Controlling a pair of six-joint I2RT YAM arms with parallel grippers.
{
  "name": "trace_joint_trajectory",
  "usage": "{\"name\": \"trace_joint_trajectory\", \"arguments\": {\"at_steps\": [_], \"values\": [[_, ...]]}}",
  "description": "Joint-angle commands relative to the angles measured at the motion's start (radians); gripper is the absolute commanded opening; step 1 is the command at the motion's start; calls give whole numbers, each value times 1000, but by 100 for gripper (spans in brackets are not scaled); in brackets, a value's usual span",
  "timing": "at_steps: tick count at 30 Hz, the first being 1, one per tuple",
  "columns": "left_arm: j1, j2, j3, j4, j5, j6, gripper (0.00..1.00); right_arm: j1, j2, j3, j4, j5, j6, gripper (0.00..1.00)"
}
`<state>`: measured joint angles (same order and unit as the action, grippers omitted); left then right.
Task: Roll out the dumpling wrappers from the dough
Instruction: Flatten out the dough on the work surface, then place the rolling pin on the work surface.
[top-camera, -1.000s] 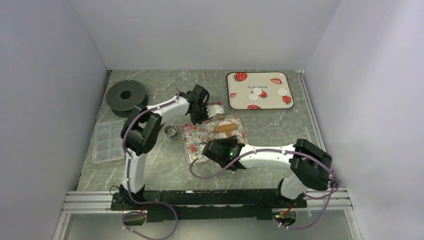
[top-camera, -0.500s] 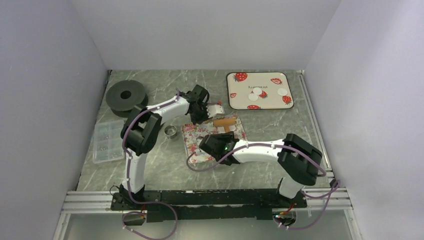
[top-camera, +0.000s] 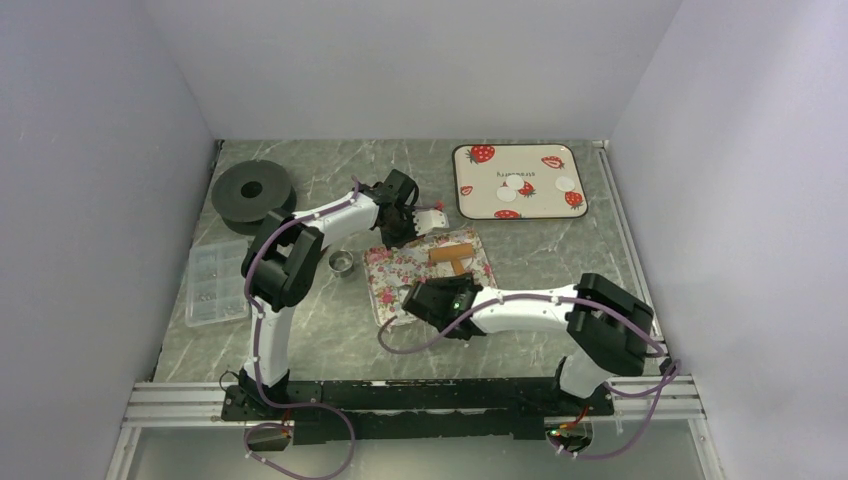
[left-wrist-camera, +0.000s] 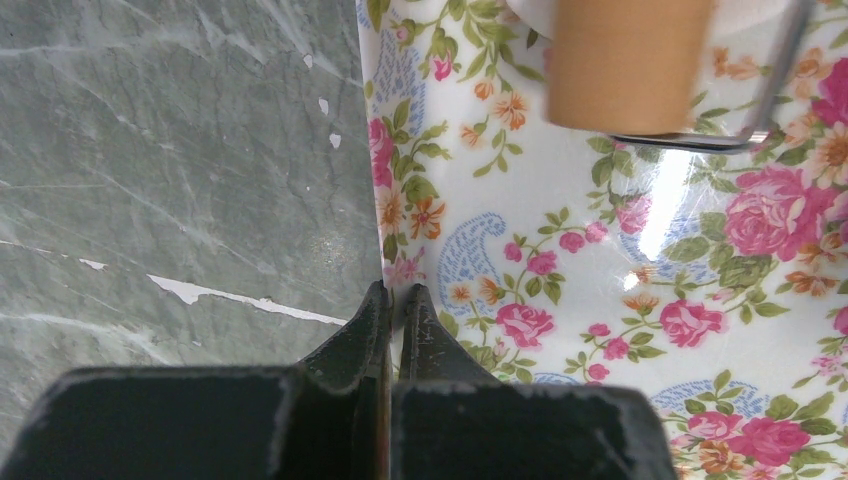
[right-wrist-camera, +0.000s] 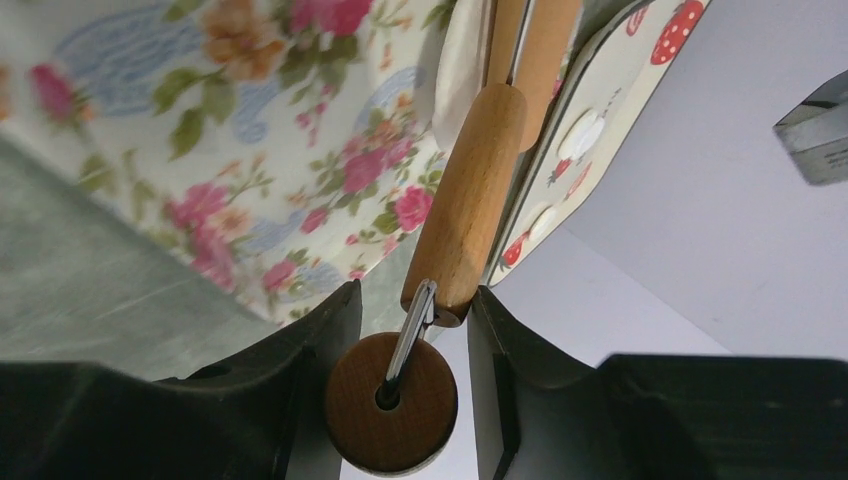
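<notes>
A wooden roller (top-camera: 452, 254) on a wire handle lies over the floral mat (top-camera: 400, 272). My right gripper (top-camera: 447, 283) is shut on its near end. In the right wrist view the round wooden end (right-wrist-camera: 390, 400) sits between the fingers of that gripper (right-wrist-camera: 415, 292). Pale dough (right-wrist-camera: 460, 70) shows beside the roller. My left gripper (left-wrist-camera: 395, 290) is shut on the mat's edge (left-wrist-camera: 372, 150); from above it is at the mat's far left side (top-camera: 393, 238). Three dumpling wrappers (top-camera: 512, 188) lie on the strawberry tray (top-camera: 480, 205).
A small metal ring cutter (top-camera: 342, 262) stands left of the mat. A black spool (top-camera: 252, 190) and a clear compartment box (top-camera: 215, 282) are at the far left. A white camera mount is on the left wrist. Walls close in three sides.
The right arm pushed the roller away over the dough, then drew it back toward the near side. The left arm has not moved.
</notes>
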<state>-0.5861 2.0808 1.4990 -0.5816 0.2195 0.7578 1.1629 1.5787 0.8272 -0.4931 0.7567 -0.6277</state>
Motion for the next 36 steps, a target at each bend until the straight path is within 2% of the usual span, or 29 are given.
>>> {"name": "trace_joint_trajectory", "arguments": {"at_steps": [1, 4, 11, 14, 20, 24, 29, 36], "values": [[-15, 124, -91, -129, -26, 32, 0, -64, 84, 22, -91, -217, -51, 0], [-15, 124, -88, -129, -23, 32, 0, -44, 64, -1, -119, -226, -14, 0], [-16, 122, -85, -132, -23, 31, 0, 102, -3, -86, -256, -266, 169, 0], [-16, 121, -85, -133, -26, 31, 0, 95, -13, -98, -228, -259, 144, 0], [-16, 122, -88, -133, -26, 32, 0, -8, 32, -25, -158, -225, 24, 0], [-17, 123, -89, -129, -26, 32, 0, 22, 6, -40, -200, -240, 85, 0], [-17, 128, -80, -133, -22, 31, 0, 143, -46, -85, -307, -257, 227, 0], [-16, 124, -88, -126, -35, 34, 0, 155, -208, 8, -403, -169, 291, 0]]}}
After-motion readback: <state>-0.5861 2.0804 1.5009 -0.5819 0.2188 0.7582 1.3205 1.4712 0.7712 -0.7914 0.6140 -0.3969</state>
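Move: My right hand holds the small-roller end of the rolling pin. Its big roller lies about 9 cm ahead and 2 cm left, some 3 cm lower, on the dough, whose middle is about 9 cm ahead and 2 cm left, 5 cm down. The floral board's middle is roughly 4 cm ahead and 7 cm left; the strawberry tray lies some 26 cm ahead and 11 cm right. From my left hand the dough is about 12 cm right and 3 cm back. With my right hand I finish the rolling in short strokes: a touch forward, back about 5 cm, 2 cm forward again, then back some 6 cm and slightly right, sinking a little, away from the dough. On that last pull my fingers come free of the rolling pin, tipping about 10 degrees downward. My left hand stays put, closed fingertips still on the board's far edge. ##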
